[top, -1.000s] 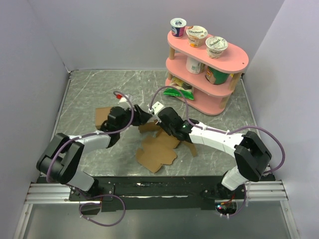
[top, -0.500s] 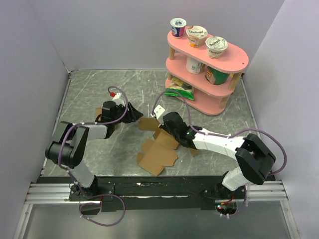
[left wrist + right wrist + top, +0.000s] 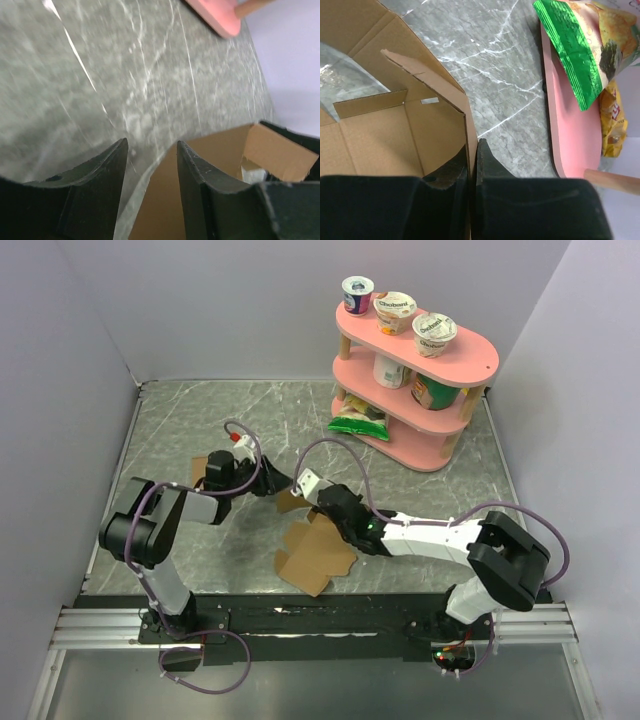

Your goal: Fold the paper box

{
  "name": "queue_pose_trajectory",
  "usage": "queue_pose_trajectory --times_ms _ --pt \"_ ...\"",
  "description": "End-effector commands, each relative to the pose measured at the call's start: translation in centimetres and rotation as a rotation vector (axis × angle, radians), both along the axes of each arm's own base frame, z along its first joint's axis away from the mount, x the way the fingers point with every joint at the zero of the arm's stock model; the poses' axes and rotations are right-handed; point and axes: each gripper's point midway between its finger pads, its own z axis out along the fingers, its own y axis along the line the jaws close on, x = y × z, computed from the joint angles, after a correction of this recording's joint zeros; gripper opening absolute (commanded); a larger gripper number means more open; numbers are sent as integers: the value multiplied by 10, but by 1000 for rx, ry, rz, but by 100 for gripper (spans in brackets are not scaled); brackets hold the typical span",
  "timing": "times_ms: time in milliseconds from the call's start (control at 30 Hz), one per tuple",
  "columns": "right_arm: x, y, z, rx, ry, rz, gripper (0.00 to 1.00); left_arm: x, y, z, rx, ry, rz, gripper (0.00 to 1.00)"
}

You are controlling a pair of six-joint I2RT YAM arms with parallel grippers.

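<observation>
The paper box [image 3: 318,558] is a brown cardboard cutout lying partly folded near the middle of the table. My right gripper [image 3: 322,508] is at its far edge. In the right wrist view that gripper [image 3: 472,145] is shut on an upright wall of the paper box [image 3: 380,135], one finger inside and one outside. My left gripper [image 3: 275,485] is just left of the box's far flap. In the left wrist view it [image 3: 152,142] stands open, with the edge of a brown panel [image 3: 210,165] lying under the gap between its fingers [image 3: 195,170].
A pink three-tier shelf [image 3: 415,370] with yogurt cups and snack packs stands at the back right. A green chip bag [image 3: 580,55] leans at its base [image 3: 570,125]. Another brown cardboard piece [image 3: 200,470] lies behind my left arm. Grey walls close in the table.
My right gripper has stayed shut on the box wall. The left gripper pulled back to the left, then came down beside the far flap.
</observation>
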Motion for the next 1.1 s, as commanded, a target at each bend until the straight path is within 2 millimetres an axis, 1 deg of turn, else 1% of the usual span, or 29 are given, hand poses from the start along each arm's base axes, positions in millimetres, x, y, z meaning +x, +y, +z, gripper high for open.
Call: queue_pose_trajectory --times_ms 0,67,133,167,200,300,400,467,567,700,833,900,967,1000,1067 --pt "0 1 -3 20 -13 -26 12 -20 -12 3 -35 -33 -91 49" --pt "0 -1 -6 6 -10 -41 14 -27 -16 0 -33 -23 -108 49" --pt "2 0 -4 8 -11 -58 15 -36 -21 -2 -29 -19 -125 49" --pt "3 -2 -9 -9 -4 -69 21 -38 -21 -2 -26 -20 -125 48" --pt "4 -1 -7 -3 -4 -73 27 -42 -21 -4 -23 -17 -123 48" --pt "3 1 -10 13 8 -77 36 -51 -25 -3 -30 -25 -131 48" --pt "1 1 -10 26 9 -82 37 -56 -26 -3 -35 -33 -129 48" --pt "1 0 -8 25 2 -85 33 -61 -28 1 -49 -48 -149 48" --pt "1 -4 -7 9 -18 -98 32 -72 -35 11 -72 -92 -190 48" --pt "-1 -5 -6 3 -42 -101 34 -88 -44 26 -86 -175 -251 50" --pt "-2 -4 -4 21 -40 -99 32 -100 -48 33 -91 -222 -288 51" --pt "-2 -3 -3 29 -38 -96 32 -102 -48 32 -85 -231 -287 52" --pt "-3 -1 -4 37 -31 -87 31 -100 -51 30 -75 -233 -285 52" --pt "-3 0 -3 48 -28 -88 31 -103 -54 28 -71 -232 -301 52" --pt "-3 1 -3 54 -27 -87 32 -104 -59 29 -76 -242 -309 54"
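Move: The right fingers still pinch the rim of the paper box's upright wall at their tips; the box's folded end is about 4 cm left of that hand, 1 cm back and 4 below. From the half-open left hand that folded end is some 6 cm right, 5 back and 4 below. The flat tail panel lies about 17 cm back from the left hand, 8 right and 7 below; the brown block stands some 17 cm to its left and 3 ahead. The right fingers loosen their pinch on the box wall, open to about a third and sink just over 1 cm, ending astride it with one finger inside and one outside. Meanwhile the left hand, still half open, sweeps back about 10 cm and right 5 around the folded end, dipping 3 cm before climbing back, turning some 15 degrees clockwise, until its fingertips come close to the near flaps. ##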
